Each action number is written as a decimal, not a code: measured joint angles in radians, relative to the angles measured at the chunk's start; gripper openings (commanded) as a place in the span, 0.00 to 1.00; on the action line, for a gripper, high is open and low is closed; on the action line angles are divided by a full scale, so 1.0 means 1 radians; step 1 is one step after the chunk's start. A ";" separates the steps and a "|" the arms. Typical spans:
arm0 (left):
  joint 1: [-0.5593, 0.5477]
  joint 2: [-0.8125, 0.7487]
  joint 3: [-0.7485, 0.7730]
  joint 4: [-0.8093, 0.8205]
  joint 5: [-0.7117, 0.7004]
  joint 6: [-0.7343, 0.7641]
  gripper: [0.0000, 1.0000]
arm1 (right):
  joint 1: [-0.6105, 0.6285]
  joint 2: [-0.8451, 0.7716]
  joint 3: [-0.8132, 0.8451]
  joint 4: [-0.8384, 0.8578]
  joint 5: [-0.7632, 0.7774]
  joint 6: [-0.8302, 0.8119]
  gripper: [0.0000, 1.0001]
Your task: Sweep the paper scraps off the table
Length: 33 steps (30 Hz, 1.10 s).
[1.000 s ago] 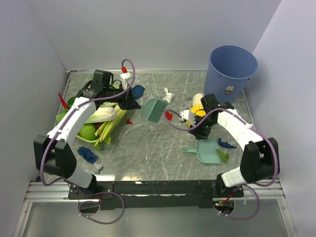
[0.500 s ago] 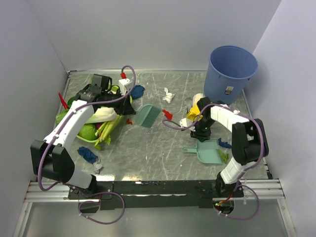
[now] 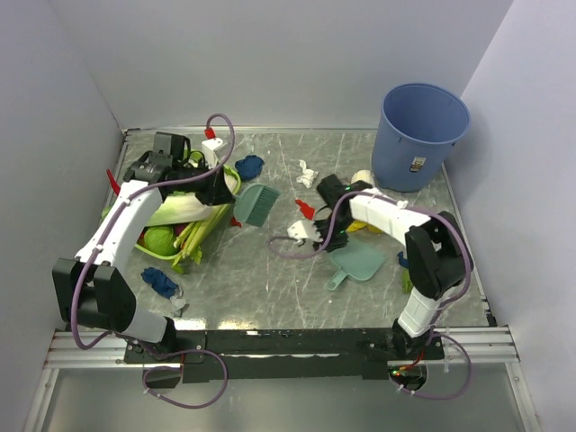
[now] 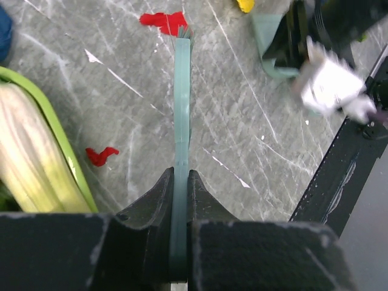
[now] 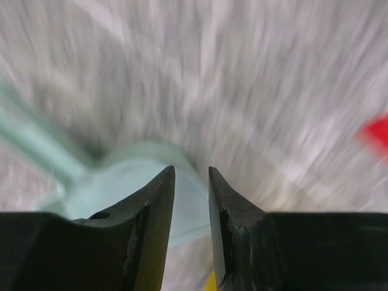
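My left gripper (image 3: 225,190) (image 4: 180,173) is shut on the handle of a teal brush (image 3: 255,203) (image 4: 182,103), held edge-on well above the table (image 3: 270,288). Its bristles point at a red paper scrap (image 3: 305,209) (image 4: 162,20). A small red scrap (image 3: 236,220) (image 4: 101,155) lies by the tray. My right gripper (image 3: 328,236) (image 5: 191,170) is part open over the teal dustpan (image 3: 356,263) (image 5: 121,182); this view is blurred. Other scraps: dark blue (image 3: 249,165), white (image 3: 308,173), dark blue (image 3: 160,282), white (image 3: 178,304).
A green tray (image 3: 180,256) (image 4: 54,133) of leafy vegetables sits at the left under my left arm. A blue bin (image 3: 421,135) stands at the back right. A yellow-and-white vegetable (image 3: 362,180) lies behind my right arm. Pale walls enclose the table.
My right gripper has swung left, and the dustpan has moved left and turned with it. My left gripper has drawn the brush a little left, toward the tray.
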 measured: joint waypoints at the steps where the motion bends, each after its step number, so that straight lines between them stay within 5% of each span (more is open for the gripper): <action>1: 0.004 0.000 0.003 -0.005 0.000 0.000 0.01 | 0.023 -0.002 0.002 0.011 -0.009 0.002 0.39; 7: 0.007 0.004 0.040 -0.037 0.002 0.004 0.01 | 0.078 -0.064 -0.027 0.047 -0.074 0.092 0.50; 11: 0.007 0.006 0.042 -0.037 0.003 0.003 0.01 | -0.021 -0.126 -0.021 0.059 -0.122 0.282 0.73; 22: 0.010 0.031 0.122 -0.079 -0.056 0.087 0.01 | -0.090 -0.021 0.054 -0.005 -0.175 0.793 0.75; 33: 0.025 0.031 0.145 -0.120 -0.233 0.233 0.01 | -0.097 0.126 0.125 -0.117 -0.183 0.932 0.73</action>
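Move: Back toward the base from the right hand lies the dustpan handle, roughly 8 cm back, 3 cm to its right and 4 cm below; the pan itself is some 4 cm back and 7 cm right. A red scrap lies about 8 cm ahead and 4 cm left, and the yellow cloth around 6 cm ahead and 9 cm right. From the left hand, high up with the brush, the handle is about 14 cm back, 22 cm right and 21 cm down. Carrying on left about 3.5 cm, the right hand then lifts some 5 cm and swings back right, turning clockwise about 50 degrees as its fingers open wide. It sinks again and draws back, tilting its fingers toward the base and coming low over the dustpan's handle neck. Later the left hand, still holding the brush, shifts left and somewhat forward toward the basket, tilting. ##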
